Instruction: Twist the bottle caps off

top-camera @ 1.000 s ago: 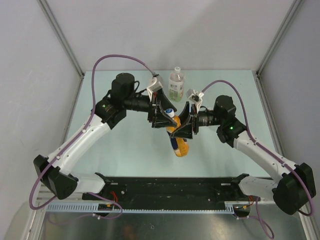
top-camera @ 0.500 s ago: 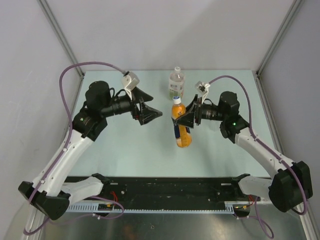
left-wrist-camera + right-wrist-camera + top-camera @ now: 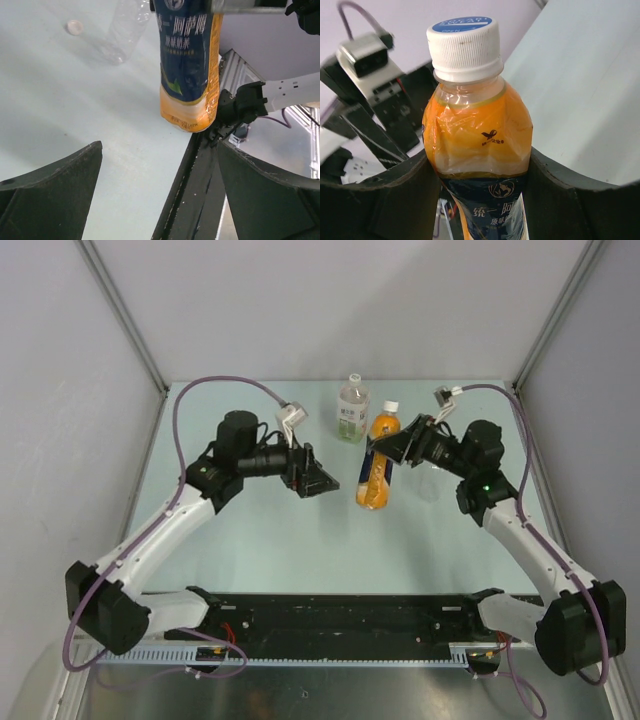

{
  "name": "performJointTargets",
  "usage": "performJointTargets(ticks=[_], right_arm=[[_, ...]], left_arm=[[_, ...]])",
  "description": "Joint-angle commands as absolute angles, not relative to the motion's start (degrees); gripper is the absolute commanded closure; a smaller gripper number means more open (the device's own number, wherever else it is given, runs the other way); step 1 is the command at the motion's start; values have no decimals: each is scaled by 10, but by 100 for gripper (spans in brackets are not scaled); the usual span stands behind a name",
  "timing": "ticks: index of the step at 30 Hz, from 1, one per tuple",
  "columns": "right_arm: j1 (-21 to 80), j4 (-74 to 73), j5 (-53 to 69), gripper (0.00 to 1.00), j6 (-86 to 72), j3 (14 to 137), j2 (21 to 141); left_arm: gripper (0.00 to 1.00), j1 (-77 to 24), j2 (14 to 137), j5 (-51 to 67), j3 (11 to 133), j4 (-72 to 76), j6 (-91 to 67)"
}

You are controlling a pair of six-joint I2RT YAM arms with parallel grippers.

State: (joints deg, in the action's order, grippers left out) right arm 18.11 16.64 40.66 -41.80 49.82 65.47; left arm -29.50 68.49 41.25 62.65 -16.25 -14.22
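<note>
An orange drink bottle point(image 3: 376, 468) with a dark blue label hangs above the table, tilted, with my right gripper point(image 3: 385, 450) shut on its body. Its bottle cap point(image 3: 389, 407), white-sided with a blue top, sits on the neck. The right wrist view shows that cap point(image 3: 465, 42) over the orange bottle point(image 3: 477, 135), with the right gripper point(image 3: 477, 190) pressing on the label from both sides. My left gripper point(image 3: 318, 480) stands open and empty to the bottle's left. In the left wrist view the orange bottle's base point(image 3: 190, 107) hangs beyond the left gripper point(image 3: 160, 200).
A clear bottle with a green label point(image 3: 352, 408) stands at the back of the table. The left wrist view shows a clear bottle point(image 3: 125, 30) with a small whitish cap point(image 3: 75, 27) loose on the table beside it. The black rail point(image 3: 340, 615) runs along the near edge.
My left gripper opened, left the orange bottle's cap and drew back to the left. My right gripper carried the bottle up and toward the back right, more upright.
</note>
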Motion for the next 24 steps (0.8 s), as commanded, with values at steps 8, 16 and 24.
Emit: performJointTargets(ticks=[8, 16, 24], right_arm=[[137, 229, 335, 45, -549, 471, 570], [127, 226, 333, 46, -571, 470, 553], [127, 220, 340, 47, -575, 469, 551]], left_arm=[[0, -345, 729, 483, 595, 160, -318], [1, -390, 790, 490, 637, 175, -316], [1, -421, 833, 497, 675, 177, -316]])
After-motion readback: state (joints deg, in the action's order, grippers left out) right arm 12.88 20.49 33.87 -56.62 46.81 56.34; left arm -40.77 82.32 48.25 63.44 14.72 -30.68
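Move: The orange bottle, cap still on and tilted with its cap end up and outward, is in the right hand, its middle about 4 cm below and 3 cm back of that hand. From the open left hand its middle lies some 12 cm to the right, 2 cm ahead, about level. The uncapped clear bottle stands roughly 17 cm ahead and 29 cm right of the left hand, 17 cm lower; the big clear bottle about 33 cm ahead, 7 cm right, 14 cm lower. The orange bottle's base is what the left hand closes in on: wide open, it goes about 10 cm to the right, drawing slightly back and up, fingers levelling out and swinging clockwise some 15 degrees. Meanwhile the right hand keeps its grip on the bottle, lifts it about 5 cm and shifts right, tipping its fingers up and turning clockwise, then stays. ##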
